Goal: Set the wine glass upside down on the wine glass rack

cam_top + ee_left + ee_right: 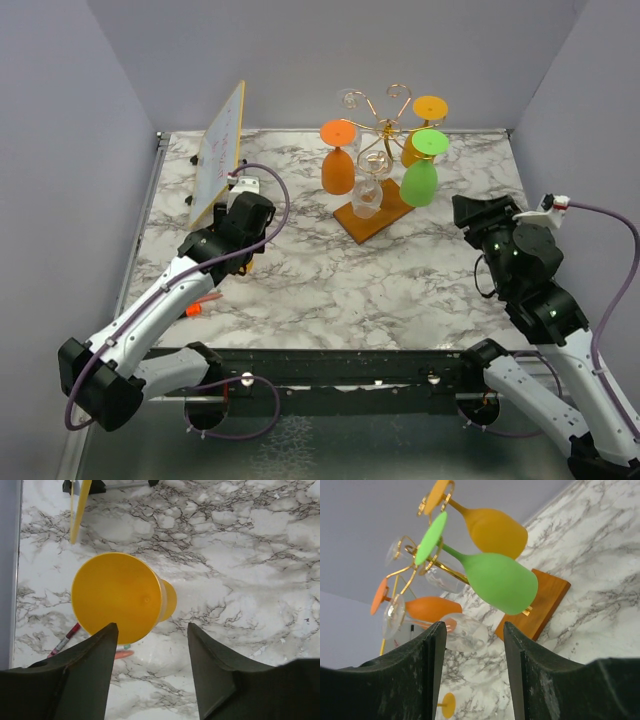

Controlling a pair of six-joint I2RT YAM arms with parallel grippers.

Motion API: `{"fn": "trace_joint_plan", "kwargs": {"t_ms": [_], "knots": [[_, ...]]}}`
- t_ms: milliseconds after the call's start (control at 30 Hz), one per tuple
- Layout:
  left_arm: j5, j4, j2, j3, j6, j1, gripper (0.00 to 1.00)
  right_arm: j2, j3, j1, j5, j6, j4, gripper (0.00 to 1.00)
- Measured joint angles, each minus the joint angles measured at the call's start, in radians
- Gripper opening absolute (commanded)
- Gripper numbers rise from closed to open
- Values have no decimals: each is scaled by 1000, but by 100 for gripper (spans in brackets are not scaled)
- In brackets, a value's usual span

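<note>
A yellow wine glass (117, 595) is on the marble just ahead of my left gripper (152, 626). Its open bowl faces the wrist camera and its round base shows behind it. The jaws are open with nothing between them, and the left finger overlaps the bowl's lower edge. In the top view my left gripper (245, 215) hides this glass. The wine glass rack (385, 125), gold wire on a brown wooden base (545, 602), carries orange (338, 165), green (420, 178), amber (428, 112) and clear glasses hanging upside down. My right gripper (473, 626) (470, 212) is open and empty, right of the rack.
A tilted whiteboard (220, 150) with a yellow edge (80, 510) stands at the back left, close to my left arm. An orange marker (200, 305) and a red marker (62, 642) lie on the marble near the left gripper. Grey walls enclose the table.
</note>
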Motion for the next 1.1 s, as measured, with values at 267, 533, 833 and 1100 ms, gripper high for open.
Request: {"fn": "trace_joint_plan", "kwargs": {"t_ms": [267,533,833,1100], "knots": [[34,34,111,0,33,38,40,13,-103,0,-60,47,-31,51],[94,64,142,0,55,81,24,49,-158,0,-127,54,-14,51],[234,63,193,25,91,88,0,89,-229,0,-182,84,19,52],[530,64,136,46,94,91,0,59,-304,0,-235,148,64,56]]}}
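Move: The last yellow wine glass stands upright about 4 cm ahead of the left gripper, 2 cm left and 11 cm below; the rack's wooden base is some 12 cm farther out than it and 33 cm to its right, the orange-handled tool some 12 cm nearer and 12 cm to its left. From the empty right gripper the yellow glass lies about 42 cm left, 4 cm ahead, 25 cm lower; the hung green glass is 12 cm ahead, 5 cm left, 5 cm lower. Lower the left gripper about 4 cm and slightly forward with one finger inside the yellow glass's bowl, close until it pinches the right-hand wall, then carry it right some 5 cm, rising a little, rolling and turning clockwise. Sink the open right gripper about 14 cm and ease it left, away from the green glass, tipping its fingers down. ##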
